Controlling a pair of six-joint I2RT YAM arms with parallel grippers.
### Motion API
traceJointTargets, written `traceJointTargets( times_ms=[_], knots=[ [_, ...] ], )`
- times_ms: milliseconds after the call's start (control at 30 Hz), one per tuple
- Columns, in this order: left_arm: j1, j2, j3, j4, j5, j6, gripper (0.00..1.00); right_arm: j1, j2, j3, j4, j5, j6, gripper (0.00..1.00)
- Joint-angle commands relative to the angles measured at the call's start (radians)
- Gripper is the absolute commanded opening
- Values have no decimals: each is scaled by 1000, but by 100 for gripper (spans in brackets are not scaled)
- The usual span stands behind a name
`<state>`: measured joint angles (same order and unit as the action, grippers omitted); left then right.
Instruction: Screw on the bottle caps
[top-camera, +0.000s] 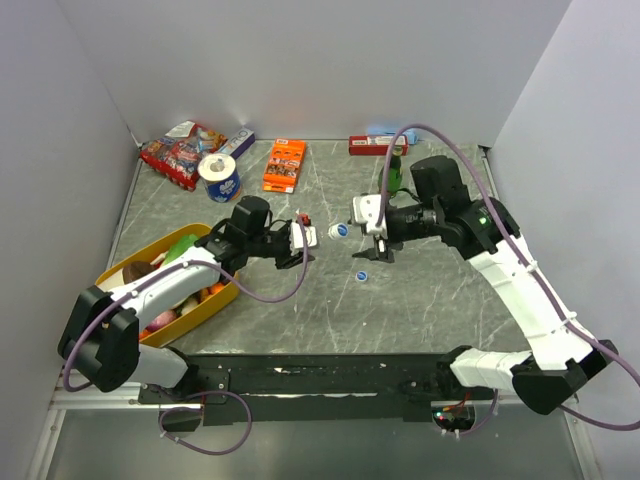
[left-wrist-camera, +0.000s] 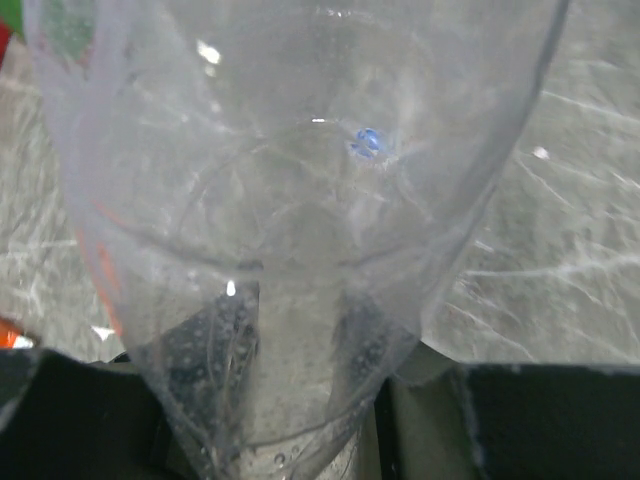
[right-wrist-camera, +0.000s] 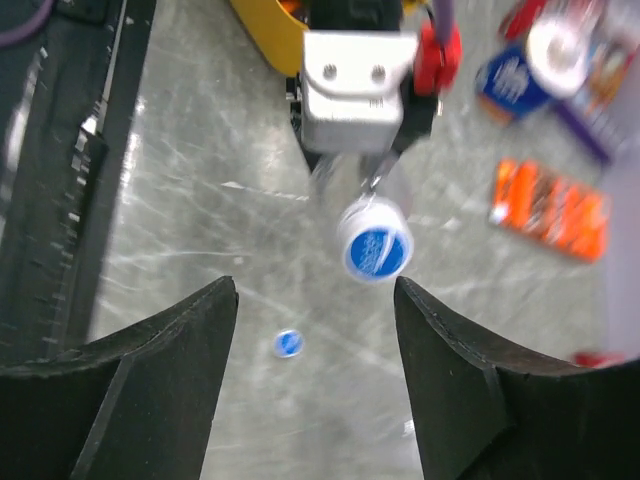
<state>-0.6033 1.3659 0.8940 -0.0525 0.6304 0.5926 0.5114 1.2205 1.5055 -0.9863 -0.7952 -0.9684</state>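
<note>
My left gripper (top-camera: 305, 237) is shut on a small clear bottle (top-camera: 322, 235) held on its side, neck pointing right. The bottle (left-wrist-camera: 290, 230) fills the left wrist view, with my dark fingers (left-wrist-camera: 200, 350) showing through its wall. A blue cap with a white mark (top-camera: 338, 231) sits on the bottle's mouth and faces the right wrist camera (right-wrist-camera: 375, 250). My right gripper (top-camera: 362, 240) is open just right of that cap, not touching it; in its own view the fingers (right-wrist-camera: 315, 290) stand wide apart with nothing between them. A second blue cap (top-camera: 360, 276) (right-wrist-camera: 288, 344) lies on the table below.
A yellow basket (top-camera: 215, 300) of toys stands at the left beside the left arm. At the back are red snack packets (top-camera: 180, 150), a blue-white roll (top-camera: 220, 178), an orange box (top-camera: 285, 165), a red box (top-camera: 370, 146) and a green bottle (top-camera: 395, 175).
</note>
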Motion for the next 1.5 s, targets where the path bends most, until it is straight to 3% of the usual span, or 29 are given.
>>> traceJointTargets(
  times_ms=[0, 167, 667, 1067, 1167, 1267, 1333, 1367, 1400, 1467],
  knots=[
    [5, 5, 75, -164, 141, 136, 1, 45, 0, 22, 41, 8, -277, 70],
    [5, -2, 89, -173, 144, 151, 1, 96, -16, -22, 100, 31, -317, 69],
    [4, -14, 91, -136, 140, 161, 1, 134, 24, -16, 1, 44, -426, 57],
    [5, -10, 80, -47, 130, 82, 1, 139, 43, -27, -17, 68, -443, 44],
    [4, -8, 79, -32, 117, 78, 1, 141, 56, -13, -35, 74, -440, 31],
    [-1, -13, 69, 32, 60, 36, 1, 139, 92, 11, -38, 93, -377, 17],
    [-38, -17, 42, 158, -53, -23, 1, 141, 143, 36, 16, 129, -194, 8],
    [-52, -21, 30, 213, -181, -42, 1, 139, 166, 76, 38, 145, -103, 6],
    [-62, -25, 22, 245, -233, -51, 1, 139, 221, 105, 50, 155, 74, 1],
    [-108, -28, -13, 411, -376, -92, 1, 133, 279, 207, 64, 175, 251, 0]
  ],
)
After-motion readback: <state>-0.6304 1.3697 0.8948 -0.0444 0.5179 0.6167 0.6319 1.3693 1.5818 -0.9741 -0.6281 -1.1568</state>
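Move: The cap on the bottle's mouth lies about 4 cm left, 2 cm ahead and 1 cm below the right hand. From the left hand, which still holds that bottle, the cap is some 6 cm right, 1 cm ahead and 13 cm above. The loose cap on the table is roughly 2 cm left, 2 cm ahead and 25 cm below the right hand; the green bottle stands about 27 cm ahead, 10 cm right and 20 cm below that hand. Right hand eases about 3 cm left, rolling 25 degrees, pinches the bottle's cap; both hands then go forward. ##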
